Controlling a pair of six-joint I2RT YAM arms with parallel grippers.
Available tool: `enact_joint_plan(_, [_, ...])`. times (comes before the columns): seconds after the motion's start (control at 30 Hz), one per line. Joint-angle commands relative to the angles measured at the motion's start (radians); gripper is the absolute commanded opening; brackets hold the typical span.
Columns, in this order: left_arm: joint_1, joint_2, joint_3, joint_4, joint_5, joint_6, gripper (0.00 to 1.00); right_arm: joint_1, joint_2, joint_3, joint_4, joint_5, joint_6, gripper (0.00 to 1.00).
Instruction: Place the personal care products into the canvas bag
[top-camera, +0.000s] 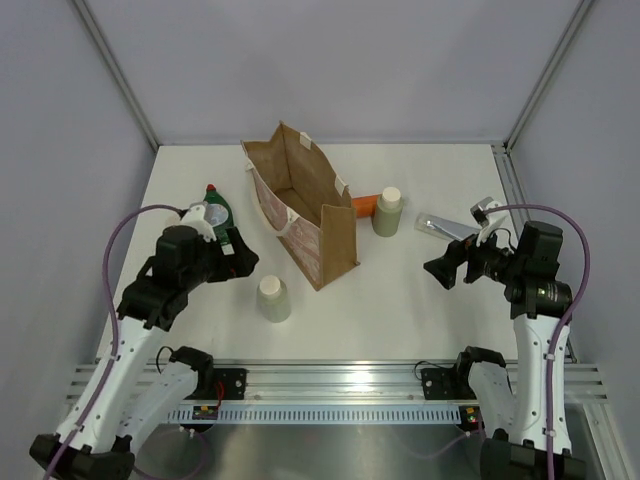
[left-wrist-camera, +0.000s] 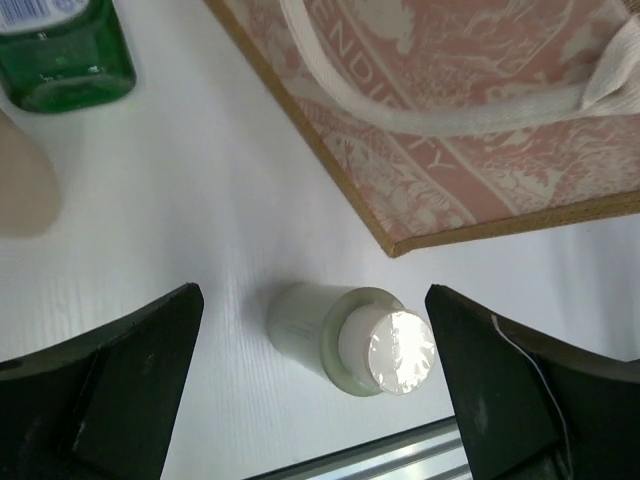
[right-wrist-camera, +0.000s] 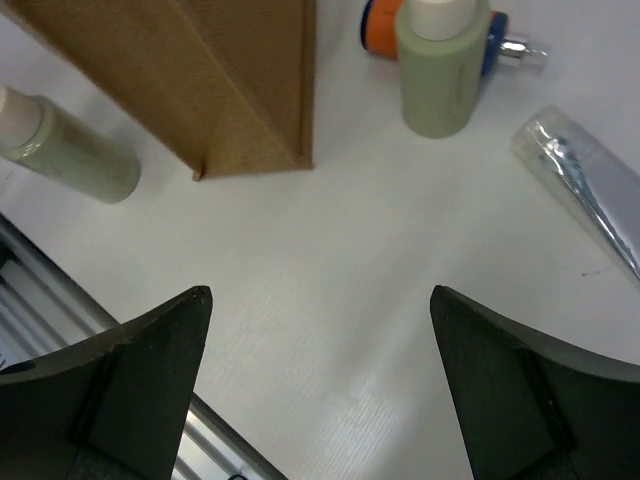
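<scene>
The canvas bag (top-camera: 335, 240) stands upright and open at the table's middle, its reddish-patterned side (left-wrist-camera: 450, 120) facing left. A green red-capped bottle (top-camera: 215, 208) lies left of it. One pale bottle (top-camera: 272, 298) stands in front of the bag, and in the left wrist view this pale bottle (left-wrist-camera: 340, 335) sits below and between the fingers of my open left gripper (left-wrist-camera: 312, 292), untouched. Right of the bag are a second pale bottle (top-camera: 387, 212), an orange bottle (top-camera: 364, 205) behind it and a flat silver tube (top-camera: 445, 226). My right gripper (right-wrist-camera: 320, 292) hangs open over bare table, short of these.
An aluminium rail (top-camera: 330, 380) runs along the near table edge by the arm bases. Grey enclosure walls and frame posts (top-camera: 505, 150) bound the white table on the left, back and right.
</scene>
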Motion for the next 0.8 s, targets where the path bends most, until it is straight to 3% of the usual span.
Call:
enact_joint_plan(0.0, [-0.133, 0.091, -0.001, -0.03, -0.166, -0.096, 0.99, -0.001, -0.041, -0.017, 0.016, -0.187, -0.09, 1.0])
enact_joint_plan(0.13, [-0.171, 0.207, -0.007, 0.056, -0.176, -0.129, 0.99, -0.003, -0.084, -0.025, 0.006, -0.207, -0.135, 0.99])
enact_joint_plan(0.33, [-0.182, 0.159, -0.038, 0.17, -0.124, -0.062, 0.99, -0.003, -0.138, -0.037, 0.006, -0.184, -0.142, 0.99])
enact_joint_plan(0.53, [-0.245, 0.146, -0.05, 0.107, -0.113, -0.06, 0.99, -0.003, -0.133, -0.043, 0.003, -0.17, -0.165, 1.0])
enact_joint_plan(0.77, [-0.329, 0.174, 0.014, -0.008, -0.26, -0.1, 0.99, -0.003, -0.168, -0.055, 0.006, -0.166, -0.168, 1.0])
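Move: Behind and right of the left hand stands the pale green bottle with the white cap, about 6 cm to the right, 4 cm back, its middle some 12 cm below. The bag's middle lies about 10 cm ahead and 13 cm right; the dark green bottle about 13 cm ahead and 6 cm left, the beige bottle about 10 cm ahead and 13 cm left. From the right hand the pale green bottle is some 33 cm left and 2 cm back, 14 cm below. Sinking about 6 cm while sliding right, the left hand closes in on the pale green bottle's cap, rises a couple of centimetres, then carries on right and slightly back above it, some 5 cm right in all, tipping down and turning slightly clockwise with fingers wide open. The empty right hand eases 3 cm back and 2 cm left, its fingers tilting up. ##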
